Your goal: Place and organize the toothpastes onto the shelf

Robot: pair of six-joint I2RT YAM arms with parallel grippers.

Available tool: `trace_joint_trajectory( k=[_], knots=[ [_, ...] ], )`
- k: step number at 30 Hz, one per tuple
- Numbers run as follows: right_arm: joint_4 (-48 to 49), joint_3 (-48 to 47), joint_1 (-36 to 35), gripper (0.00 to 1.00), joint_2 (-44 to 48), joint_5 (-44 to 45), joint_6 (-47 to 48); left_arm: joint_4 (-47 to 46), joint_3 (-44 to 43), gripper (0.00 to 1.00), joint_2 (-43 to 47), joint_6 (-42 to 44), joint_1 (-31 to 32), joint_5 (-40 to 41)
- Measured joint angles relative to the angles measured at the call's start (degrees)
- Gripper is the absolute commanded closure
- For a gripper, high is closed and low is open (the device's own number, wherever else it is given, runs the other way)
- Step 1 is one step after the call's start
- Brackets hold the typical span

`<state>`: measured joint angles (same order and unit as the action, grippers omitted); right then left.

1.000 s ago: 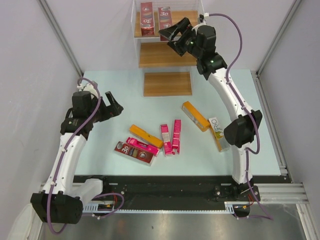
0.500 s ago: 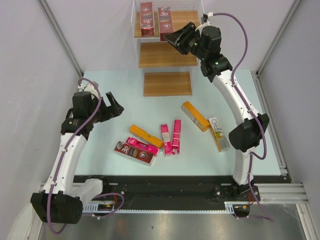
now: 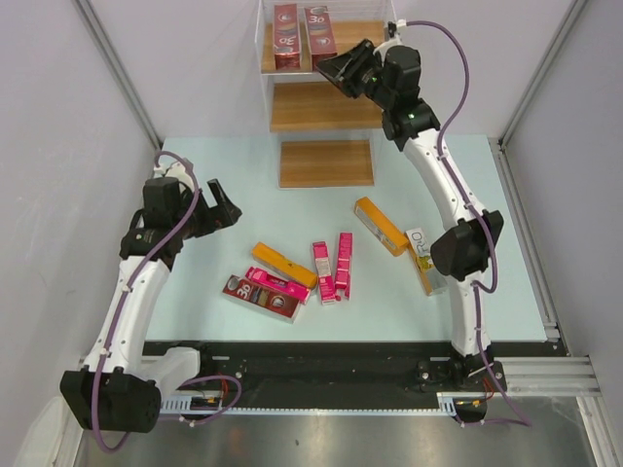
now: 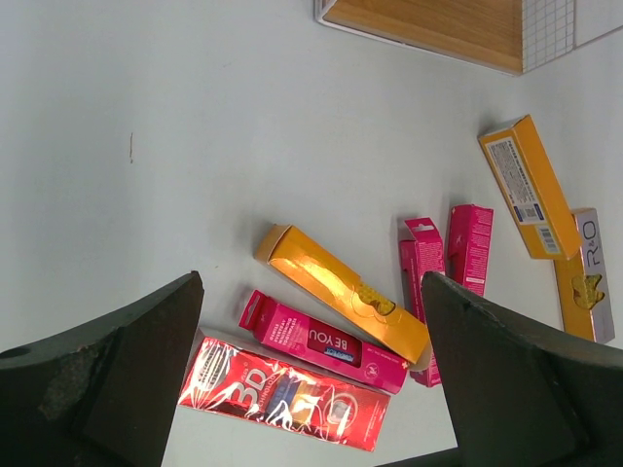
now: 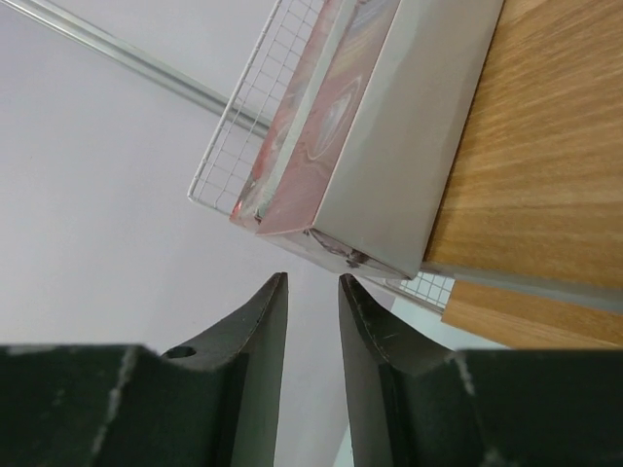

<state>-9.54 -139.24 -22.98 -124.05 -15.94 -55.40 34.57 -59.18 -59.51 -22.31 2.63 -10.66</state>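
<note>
The shelf (image 3: 326,163) stands at the table's back, and two dark red toothpastes (image 3: 285,36) (image 3: 319,34) stand side by side on its top board. My right gripper (image 3: 331,66) is up at that tier, its narrow, empty jaws just short of the right carton's end (image 5: 389,126), beside the wooden board (image 5: 545,175). Between those jaws (image 5: 311,277) a slim gap shows. My left gripper (image 3: 229,207) hovers wide open over the table's left side. Below it (image 4: 311,282) lie an orange carton (image 4: 341,292), a pink one (image 4: 326,341) and a red "3D" one (image 4: 282,394).
Two more pink cartons (image 3: 322,271) (image 3: 344,265) lie mid-table. An orange carton (image 3: 381,226) and an orange-and-white one (image 3: 425,261) lie to the right, the latter partly under the right arm's elbow. The shelf's lowest board (image 4: 428,19) is bare. Grey walls flank the table.
The right gripper's jaws have narrowed from wide open to a slim gap, and it has shifted slightly up and left along the top tier. The left arm has not moved.
</note>
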Motion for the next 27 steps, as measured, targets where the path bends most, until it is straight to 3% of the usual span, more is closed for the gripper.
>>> trace_joint_trajectory(
  k=[8, 16, 27],
  knots=[
    [1.05, 0.09, -0.13, 0.65, -1.22, -1.92, 0.02, -0.15, 0.35, 0.0, -0.48, 0.42, 0.0, 0.0],
    [-0.57, 19.93, -0.96, 0.56, 11.37, -1.75, 6.25, -0.59, 1.29, 0.0, 0.59, 0.39, 0.02, -0.48],
    [-6.93, 53.16, -6.75, 0.14, 44.85, 5.62, 22.34, -2.27, 3.72, 0.0, 3.58, 0.26, 3.06, -2.62]
  ],
)
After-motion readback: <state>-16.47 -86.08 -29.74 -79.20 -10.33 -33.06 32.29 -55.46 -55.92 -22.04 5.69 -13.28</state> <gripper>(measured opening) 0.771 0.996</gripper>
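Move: The red box left on the table lies about 32 cm back and 15 cm left of the right hand, some 45 cm below. From the left hand it is about 9 cm back, 7 cm right and 22 cm down; the flat pink box sits 5 cm back and 10 cm right, the left orange box level and 12 cm right. Ahead of the right hand on the top shelf, the second placed red box centres 9 cm out and 2 cm left. Backing off from the front end of the second shelved red box, the right hand first eases down, then speeds back about 19 cm in all, also sinking some 7 cm and drifting 5 cm right, towards the boxes on the table. It rolls about 25 degrees, left side down, as its fingers spread from a third to three-quarters open. Late on, the left hand, wide open, shifts a couple of centimetres right and slightly back towards the table's red box. ##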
